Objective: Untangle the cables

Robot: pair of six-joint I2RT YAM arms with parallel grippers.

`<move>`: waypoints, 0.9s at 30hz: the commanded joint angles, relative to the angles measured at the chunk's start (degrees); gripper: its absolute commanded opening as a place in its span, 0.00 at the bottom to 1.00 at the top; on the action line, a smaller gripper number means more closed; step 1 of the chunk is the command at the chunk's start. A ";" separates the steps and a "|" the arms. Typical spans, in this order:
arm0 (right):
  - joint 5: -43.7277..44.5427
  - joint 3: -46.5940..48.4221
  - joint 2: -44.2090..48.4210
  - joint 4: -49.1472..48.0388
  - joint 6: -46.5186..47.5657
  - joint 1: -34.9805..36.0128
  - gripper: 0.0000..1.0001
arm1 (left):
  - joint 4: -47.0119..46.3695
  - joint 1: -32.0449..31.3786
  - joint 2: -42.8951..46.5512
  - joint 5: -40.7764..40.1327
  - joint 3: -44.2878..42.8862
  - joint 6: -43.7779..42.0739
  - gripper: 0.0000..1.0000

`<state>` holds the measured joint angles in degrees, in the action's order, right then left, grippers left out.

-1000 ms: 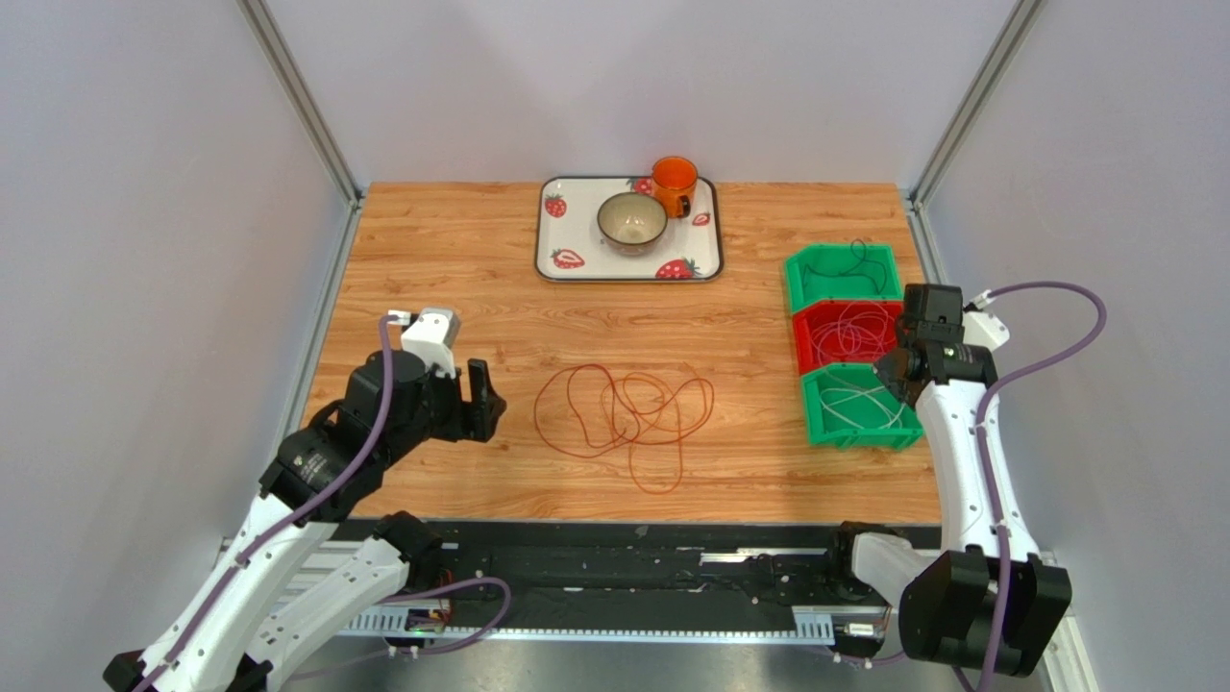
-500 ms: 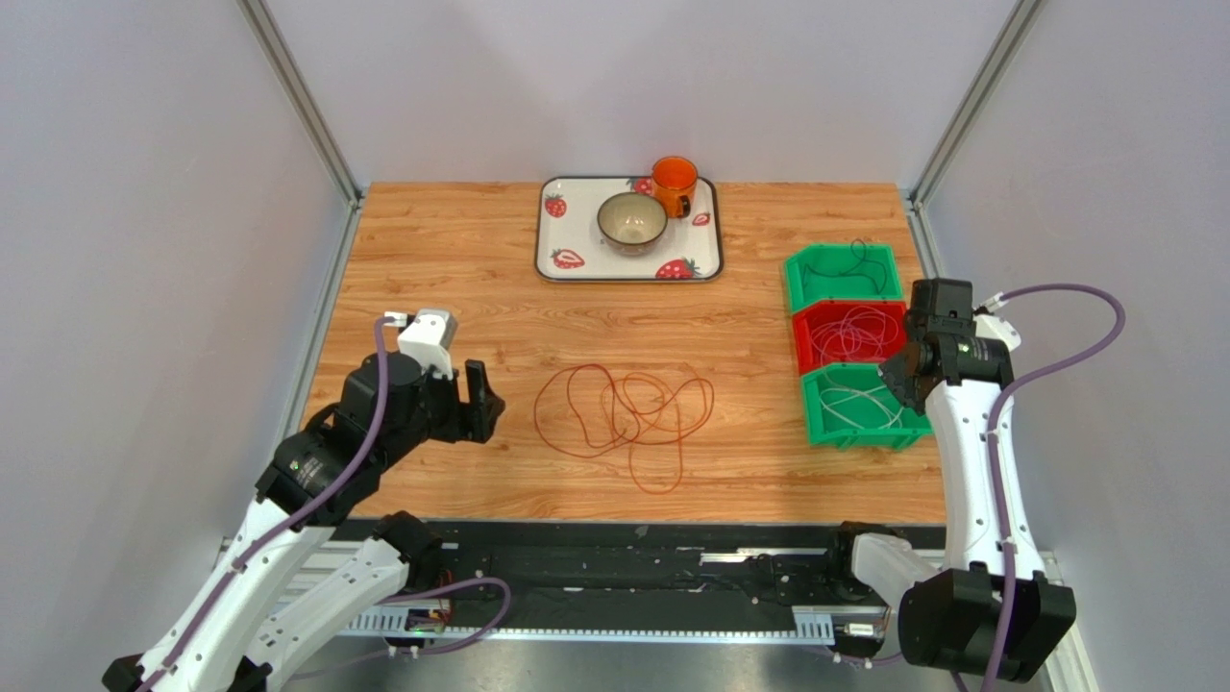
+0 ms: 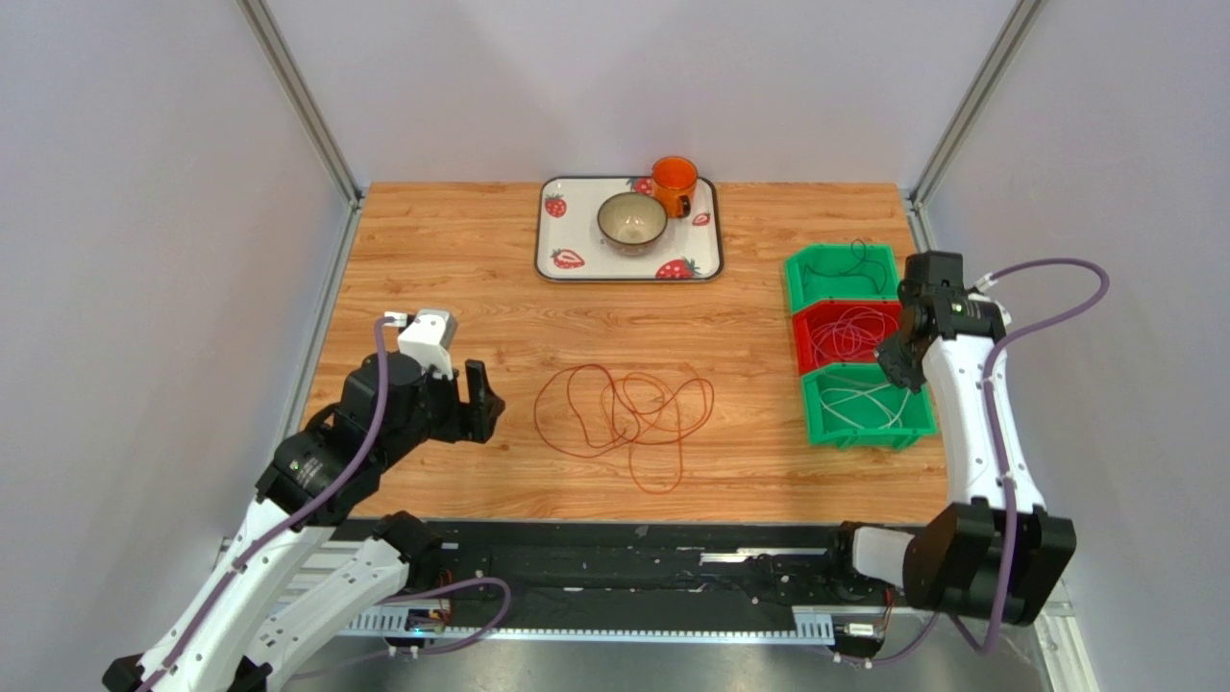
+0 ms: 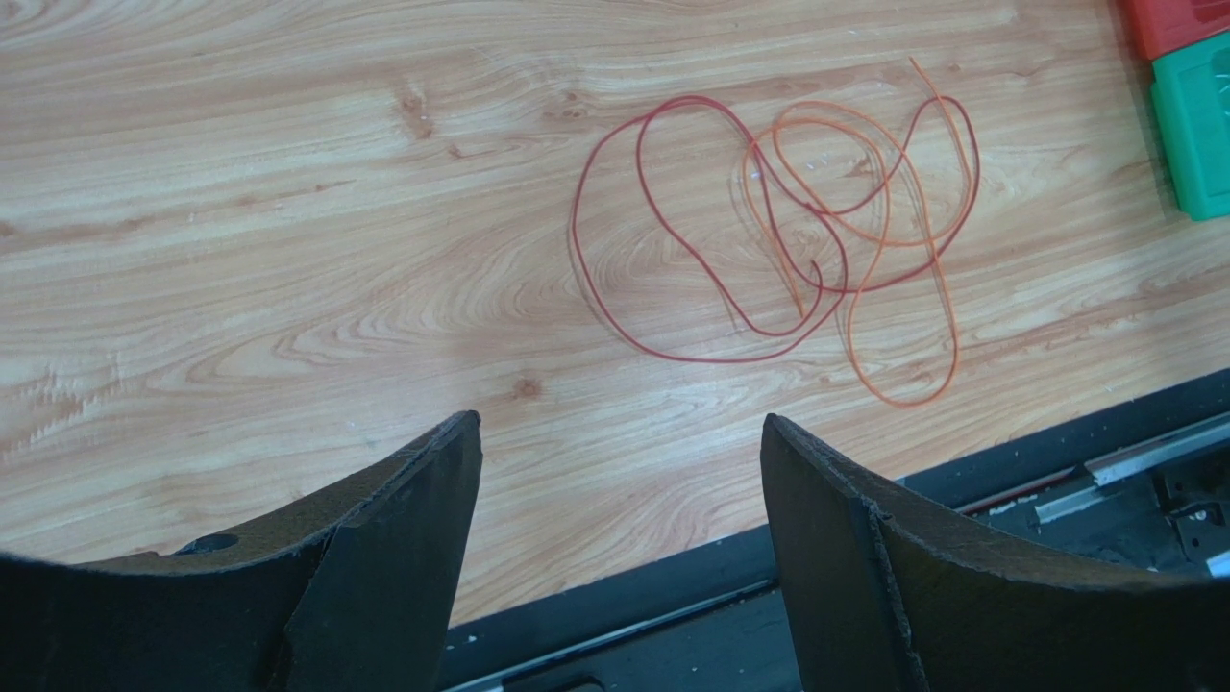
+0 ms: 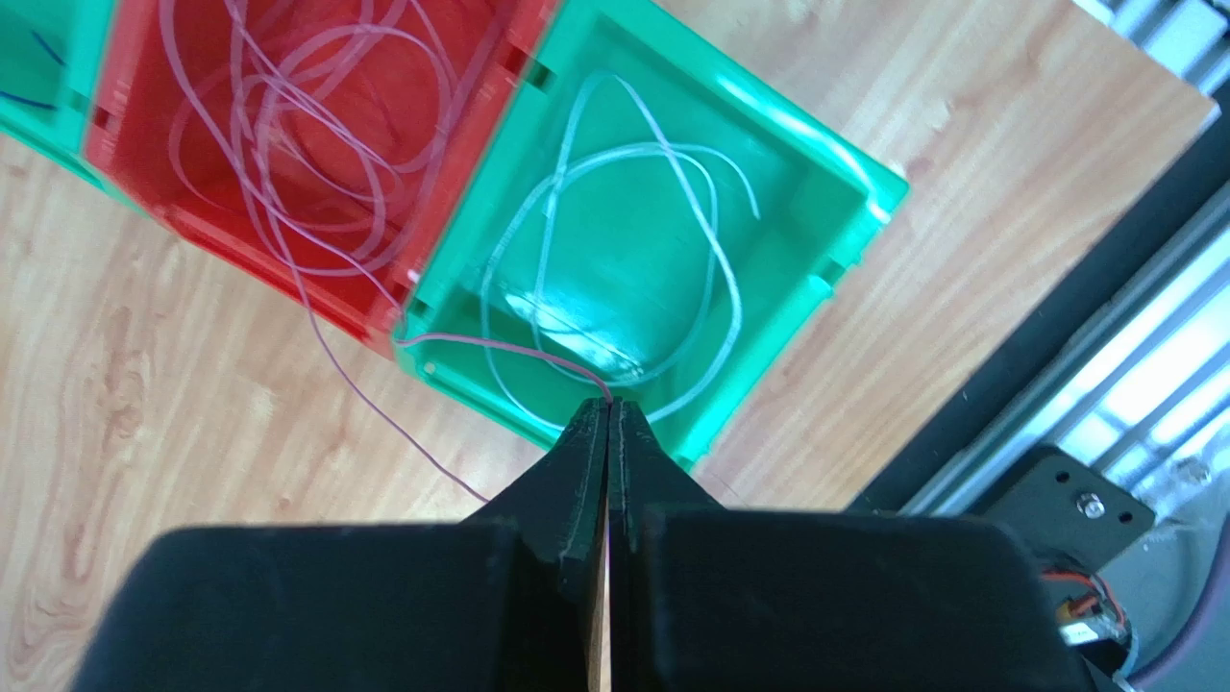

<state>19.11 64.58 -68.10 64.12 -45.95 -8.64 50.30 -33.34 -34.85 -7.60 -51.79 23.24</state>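
A tangle of red cable (image 3: 578, 411) and orange cable (image 3: 672, 440) lies in loose loops mid-table; the left wrist view shows the red cable (image 4: 576, 238) crossing the orange cable (image 4: 903, 401). My left gripper (image 3: 484, 404) is open and holds nothing, just left of the tangle (image 4: 618, 421). My right gripper (image 3: 898, 361) is shut on a thin pink cable (image 5: 491, 343) above the near green bin (image 5: 809, 188). That pink cable trails back into the red bin (image 5: 477, 87), and one strand hangs over the bin wall onto the wood. A white cable (image 5: 715, 260) lies coiled in the near green bin.
Three bins stand in a row at the right edge: far green bin (image 3: 794, 274) with a dark cable (image 3: 859, 260), red bin (image 3: 799, 339), near green bin (image 3: 816, 418). A strawberry tray (image 3: 552, 245) with a bowl (image 3: 633, 221) and an orange cup (image 3: 673, 183) sits at the back.
My right gripper has barely moved and stays over the bins, still shut on the pink cable. The left arm and the red-orange tangle have not moved.
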 commanded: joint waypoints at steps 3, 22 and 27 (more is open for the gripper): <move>2.51 9.50 -8.97 -3.91 2.71 -0.84 0.00 | -1.44 0.03 0.57 -0.14 -0.77 -0.74 0.79; 6.83 10.58 -26.30 -19.19 8.16 -3.13 0.00 | -1.35 0.12 -1.18 -0.23 -0.94 -0.74 0.79; 5.76 9.07 -29.72 -22.89 9.12 -3.05 0.00 | -1.26 0.03 -1.19 -0.40 -0.86 -0.57 0.79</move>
<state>24.47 74.13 -95.22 47.16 -38.28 -11.70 50.33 -33.34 -36.12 -7.88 -51.79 23.24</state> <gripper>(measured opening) 0.005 0.795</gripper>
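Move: The right hand, fingers shut on the pink cable, hangs over the near green bin, whose middle is about 2 cm ahead, 2 cm right and 13 cm below. The red bin, where most of that cable already lies, is centred some 14 cm ahead, 1 cm right and 12 cm below; the far green bin is about 12 cm beyond the red one. From the left hand the red bin lies roughly 18 cm ahead and 56 cm right, 19 cm lower. Forward, about 10 cm from over the near green bin towards the red bin, the right hand carries the pinched pink cable. It travels nearly level at first, then slants down some 6 cm while drifting about 5 cm to its right. The shut fingers keep their pinch, the wrist tilting only slightly. ##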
